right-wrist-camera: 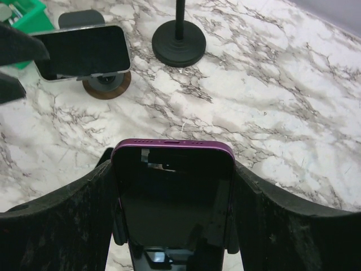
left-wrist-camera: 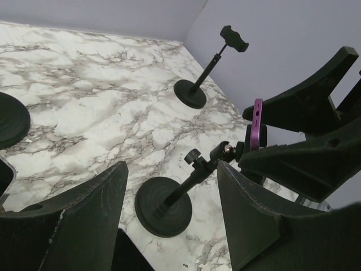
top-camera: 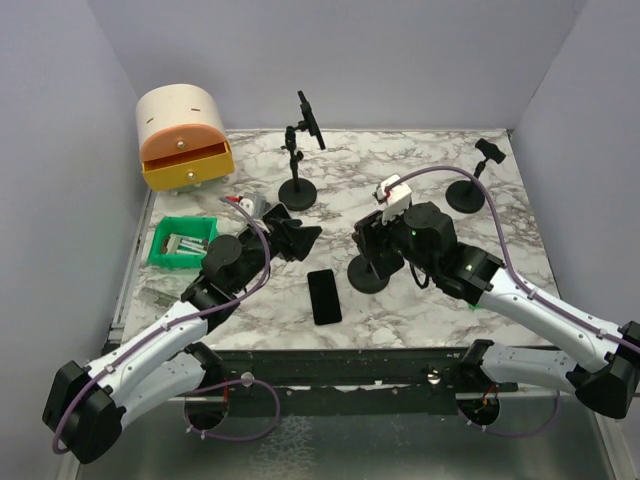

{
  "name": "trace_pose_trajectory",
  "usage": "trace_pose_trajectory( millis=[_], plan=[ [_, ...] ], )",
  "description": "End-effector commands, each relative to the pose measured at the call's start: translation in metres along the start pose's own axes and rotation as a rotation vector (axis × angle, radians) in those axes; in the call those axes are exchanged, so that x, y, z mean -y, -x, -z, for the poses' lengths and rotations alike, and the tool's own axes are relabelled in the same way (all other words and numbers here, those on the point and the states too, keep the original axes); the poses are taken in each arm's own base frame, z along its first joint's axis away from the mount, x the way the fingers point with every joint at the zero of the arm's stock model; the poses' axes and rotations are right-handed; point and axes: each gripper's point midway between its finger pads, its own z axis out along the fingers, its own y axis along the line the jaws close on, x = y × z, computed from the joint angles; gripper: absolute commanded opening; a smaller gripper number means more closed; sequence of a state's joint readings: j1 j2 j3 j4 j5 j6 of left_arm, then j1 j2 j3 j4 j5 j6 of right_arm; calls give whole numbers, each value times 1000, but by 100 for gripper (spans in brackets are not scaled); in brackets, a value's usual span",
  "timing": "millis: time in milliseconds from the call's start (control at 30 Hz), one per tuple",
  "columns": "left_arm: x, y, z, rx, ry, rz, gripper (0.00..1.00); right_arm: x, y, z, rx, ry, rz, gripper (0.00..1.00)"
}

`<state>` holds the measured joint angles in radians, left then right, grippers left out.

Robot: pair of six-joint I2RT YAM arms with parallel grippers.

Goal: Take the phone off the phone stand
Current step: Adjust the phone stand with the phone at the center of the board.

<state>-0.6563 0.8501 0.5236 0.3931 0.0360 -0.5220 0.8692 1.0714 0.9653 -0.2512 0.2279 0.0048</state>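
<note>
A purple-edged phone (right-wrist-camera: 172, 197) with a dark screen stands upright in the clamp of a black phone stand (top-camera: 368, 272), whose round base (left-wrist-camera: 163, 206) rests on the marble. My right gripper (right-wrist-camera: 172, 158) is shut on the phone, one finger pressed against each long side. From the left wrist view only the phone's purple edge (left-wrist-camera: 258, 124) shows between those fingers. My left gripper (left-wrist-camera: 172, 166) hangs open just left of the stand with nothing between its fingers (left-wrist-camera: 84, 220). In the top view the left gripper (top-camera: 298, 236) faces the right gripper (top-camera: 372, 236).
A second, black phone (top-camera: 323, 296) lies flat on the table in front of the grippers. Another stand (top-camera: 297, 190) holding a phone is at the back. An empty stand (top-camera: 466, 192) is at the right. A green bin (top-camera: 182, 243) and an orange drawer box (top-camera: 183, 135) sit at the left.
</note>
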Motion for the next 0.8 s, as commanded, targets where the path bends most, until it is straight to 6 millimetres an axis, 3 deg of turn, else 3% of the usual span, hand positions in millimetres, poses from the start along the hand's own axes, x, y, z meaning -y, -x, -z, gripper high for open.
trace_pose_trajectory(
  millis=[0,200,467,767],
  plan=[
    [22,-9,-6,-25,-152,-26,65,6,18,-2,59,-83,-211,31],
    [49,-31,-16,-147,-324,-3,65,24,16,1,74,-206,-343,25],
    [82,-51,-24,-235,-461,21,66,27,13,1,78,-239,-403,23],
    [94,-62,-41,-275,-479,51,66,24,16,1,87,-222,-410,21]
  ],
)
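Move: The phone clipped in the stand, still gripped by the right hand, lies about 16 cm to the left hand's right, 2 cm back and 4 cm lower; the stand's base is below it, some 17 cm right and 2 cm ahead of the left hand. The flat black phone lies on the table about 4 cm right and 5 cm back of the left hand; the grey phone's stand is 9 cm ahead and 11 cm left. The held phone's middle is 2 cm back of the right hand and 3 cm below; the stand's base is 3 cm right of it. The open left hand sweeps about 10 cm to the right and some 4 cm back towards the phone holder, dipping about 3 cm before rising a little, and swings clockwise about 30 degrees until its fingers point nearly straight right at the clipped phone, without closing. Meanwhile the right hand keeps its grip on the phone's sides and turns it, rolling its own left side up about 15 degrees and swinging clockwise nearly 20, while easing about 2 cm to the right and slightly forward. ##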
